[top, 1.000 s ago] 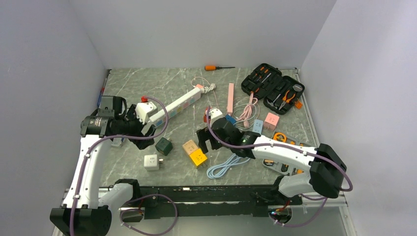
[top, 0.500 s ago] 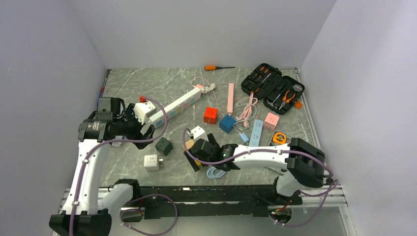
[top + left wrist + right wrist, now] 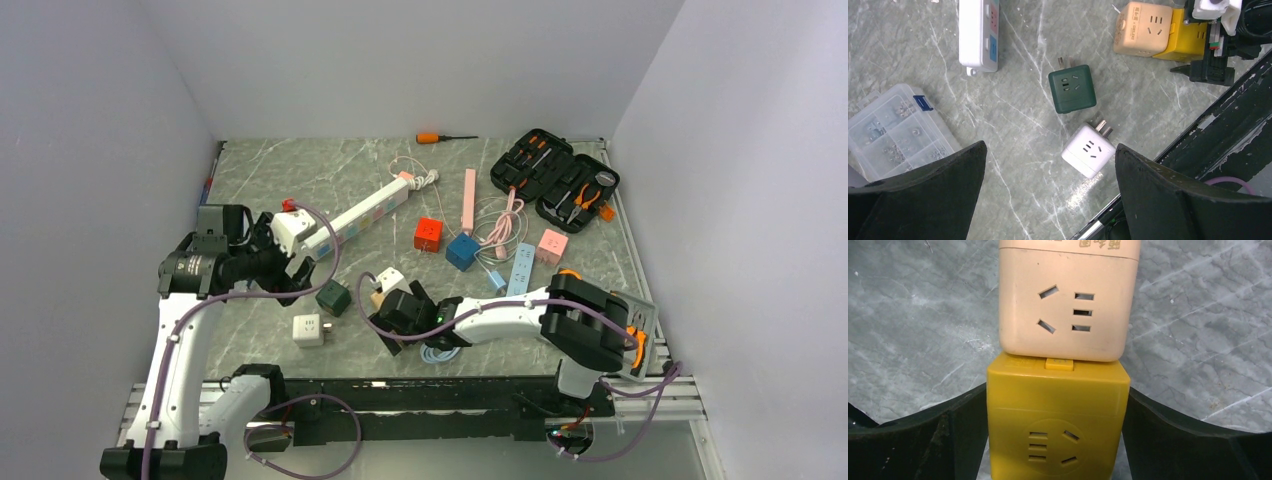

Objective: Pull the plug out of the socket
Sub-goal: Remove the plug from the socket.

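Note:
A yellow socket cube (image 3: 1058,425) and a beige socket cube (image 3: 1068,305) lie plugged together end to end on the marble table. My right gripper (image 3: 1055,390) straddles the yellow cube, and both black fingers (image 3: 958,430) rest against its sides. From above, the right gripper (image 3: 392,312) covers most of that pair, with only a corner of the beige cube (image 3: 379,297) showing. The left wrist view also catches the beige cube (image 3: 1143,28) and the yellow cube (image 3: 1188,40). My left gripper (image 3: 1050,150) hangs open above the table, holding nothing.
A dark green cube (image 3: 1072,89) and a white cube (image 3: 1088,151) lie below the left gripper. A white power strip (image 3: 360,212), a clear parts box (image 3: 893,125), red (image 3: 428,234), blue (image 3: 461,251) and pink (image 3: 551,245) cubes, cables and an open tool case (image 3: 555,180) lie around.
The right arm swung left and came down over the joined yellow and beige cubes, its fingers drawing in against the yellow one. The left arm barely shifted.

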`<state>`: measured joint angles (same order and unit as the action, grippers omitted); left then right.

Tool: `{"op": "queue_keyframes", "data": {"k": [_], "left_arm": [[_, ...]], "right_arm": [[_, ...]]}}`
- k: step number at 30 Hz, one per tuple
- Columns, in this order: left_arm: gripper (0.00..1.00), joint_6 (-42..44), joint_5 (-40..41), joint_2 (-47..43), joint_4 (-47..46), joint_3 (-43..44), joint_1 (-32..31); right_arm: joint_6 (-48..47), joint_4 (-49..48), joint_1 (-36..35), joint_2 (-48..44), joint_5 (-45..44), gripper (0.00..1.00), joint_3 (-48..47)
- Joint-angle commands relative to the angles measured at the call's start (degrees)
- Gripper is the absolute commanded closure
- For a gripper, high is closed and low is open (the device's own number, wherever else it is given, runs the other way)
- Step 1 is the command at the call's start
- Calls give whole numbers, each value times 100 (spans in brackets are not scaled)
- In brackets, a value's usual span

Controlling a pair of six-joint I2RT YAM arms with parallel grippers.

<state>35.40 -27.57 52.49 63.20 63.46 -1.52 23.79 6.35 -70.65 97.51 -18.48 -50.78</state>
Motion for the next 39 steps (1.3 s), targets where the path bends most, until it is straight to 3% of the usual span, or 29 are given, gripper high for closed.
{"op": "queue_keyframes", "data": {"k": [1,9,15,17,25,27,31,36,39], "left_arm": [[1,165,-118,-212,-187,-119,27],[1,931,-476,-729,-313,-547,21],[1,2005,-1159,-1857,-1013,-1464,23],[1,2388,-1293,-2162,-1126,-1722,24],[1,5081,-2006,-3430,-604,-2140,26],[1,6009,-2225,-3801,-386,-2382,25],[1,7079,-2852,-4527,-363,-2888,24],[1,7137,-3666,-4846,-1189,-3384,20],[1,7334,-3734,-4779,-1578,-3531,27]], "right_arm": [[-165,-389,-14,88,58,16,-90],[-58,-228,-3,-182,42,47,110],[-347,80,69,-611,231,89,93],[-494,249,172,-754,465,97,-39],[-826,808,1328,-1404,3044,100,-826],[-964,1041,1460,-1467,3469,100,-1093],[-1271,1599,1499,-1371,3979,100,-1837],[-1426,2047,1499,-1053,4642,100,-2566],[-1420,2076,1493,-1025,4803,100,-2653]]}}
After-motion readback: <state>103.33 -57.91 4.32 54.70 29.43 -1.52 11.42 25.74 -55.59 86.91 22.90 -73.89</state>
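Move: The yellow plug sits practically at the right hand's point, between the open pads; the peach plug joined to it is about 4 cm ahead and 4 cm left. On the table, the green plug lies some 11 cm left and 4 cm ahead of that hand, the white one 15 cm left and 2 cm back. From the empty left hand, the peach plug is roughly 14 cm right, level fore-and-aft, 20 cm below. The right fingers close on the yellow plug's sides, then the hand lifts it about 18 cm and eases a little left late on, tilting some 20 degrees left side up and turning counter-clockwise. Meanwhile the open left hand draws back about 8 cm and right 6 cm, swinging through almost 90 degrees so its fingers point mostly right, towards the peach plug, without touching it. ##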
